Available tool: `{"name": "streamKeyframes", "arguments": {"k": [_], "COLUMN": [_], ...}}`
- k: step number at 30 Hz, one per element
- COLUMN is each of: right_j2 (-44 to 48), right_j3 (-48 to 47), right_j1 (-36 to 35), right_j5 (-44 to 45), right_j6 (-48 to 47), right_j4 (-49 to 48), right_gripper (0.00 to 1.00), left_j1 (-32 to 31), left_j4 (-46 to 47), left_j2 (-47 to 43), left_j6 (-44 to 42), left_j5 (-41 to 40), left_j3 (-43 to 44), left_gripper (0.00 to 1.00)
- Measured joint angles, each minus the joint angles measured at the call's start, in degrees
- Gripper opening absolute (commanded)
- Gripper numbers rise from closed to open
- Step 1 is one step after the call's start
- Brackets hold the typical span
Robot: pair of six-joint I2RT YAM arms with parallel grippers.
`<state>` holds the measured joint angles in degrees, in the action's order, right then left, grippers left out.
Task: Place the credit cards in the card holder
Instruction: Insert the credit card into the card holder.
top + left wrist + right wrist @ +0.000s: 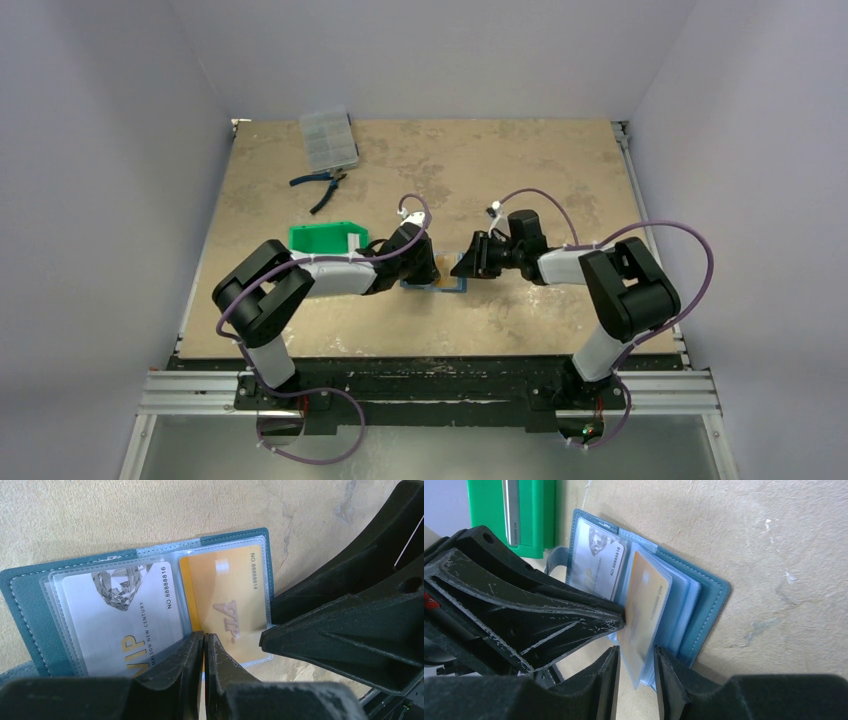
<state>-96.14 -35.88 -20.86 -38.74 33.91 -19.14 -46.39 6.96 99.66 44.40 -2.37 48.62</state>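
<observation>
The teal-blue card holder [25,610] lies open on the table, between both arms in the top view [436,284]. A silver credit card [120,610] sits in its left clear pocket and a gold one [227,600] in the right pocket. My left gripper [204,636] is shut, its tips resting at the fold between the two pockets. My right gripper [637,652] is open and straddles the raised sleeve with the gold card [644,605], its fingers either side of the sleeve's edge. Another grey card [513,510] lies in the green tray [536,515].
The green tray [325,238] stands just left of the left arm's wrist. Blue-handled pliers [322,185] and a clear compartment box [328,138] lie at the back left. Both grippers crowd close together over the card holder.
</observation>
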Motion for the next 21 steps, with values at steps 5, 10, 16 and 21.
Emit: {"name": "streamKeyframes", "arguments": {"k": [5, 10, 16, 21], "right_j2": [0.44, 2.16, 2.47, 2.47], "right_j3": [0.00, -0.52, -1.92, -3.63], "right_j1": [-1.38, -3.34, -4.57, -5.79], "right_j5": [0.46, 2.25, 3.78, 3.80], "right_j6": [0.13, -0.55, -1.11, -1.86], "right_j4": [0.13, 2.69, 5.05, 5.84], "right_gripper": [0.38, 0.38, 0.41, 0.43], "left_j1": [0.13, 0.15, 0.22, 0.55], "left_j4": [0.52, 0.74, 0.33, -4.74], "left_j2": [0.00, 0.00, -0.46, -4.59], "left_j6": [0.00, 0.00, -0.09, -0.68], "left_j5": [0.11, 0.24, 0.37, 0.42], "left_j3": [-0.24, -0.33, -0.33, -0.33], "left_gripper": [0.09, 0.08, 0.23, 0.35]}}
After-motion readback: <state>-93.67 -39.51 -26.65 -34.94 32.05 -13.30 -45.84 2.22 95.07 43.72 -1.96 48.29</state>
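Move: Just ahead of the left hand lies the gold card in its clear pocket page, its middle about 2 cm forward, 2 cm right and 1 cm below. The white card sits some 5 cm left and 1 cm ahead of that hand, and the green box 21 cm left and 7 cm ahead, both slightly lower. From the right hand the gold card's middle is about 2 cm forward, 1 cm left and 1 cm below; the white card is 8 cm left, 1 cm ahead and 2 cm down. Swinging the gold card's raised page over towards the white card, the right hand goes left about 2.5 cm, up 1.5 cm and back 1 cm, the page still between its part-open fingers and one finger bearing on its underside. The left hand, nearly shut tips resting on the card's inner edge by the spine, stays put, then opens partway and comes free, up nearly 2 cm and left 1 cm. ##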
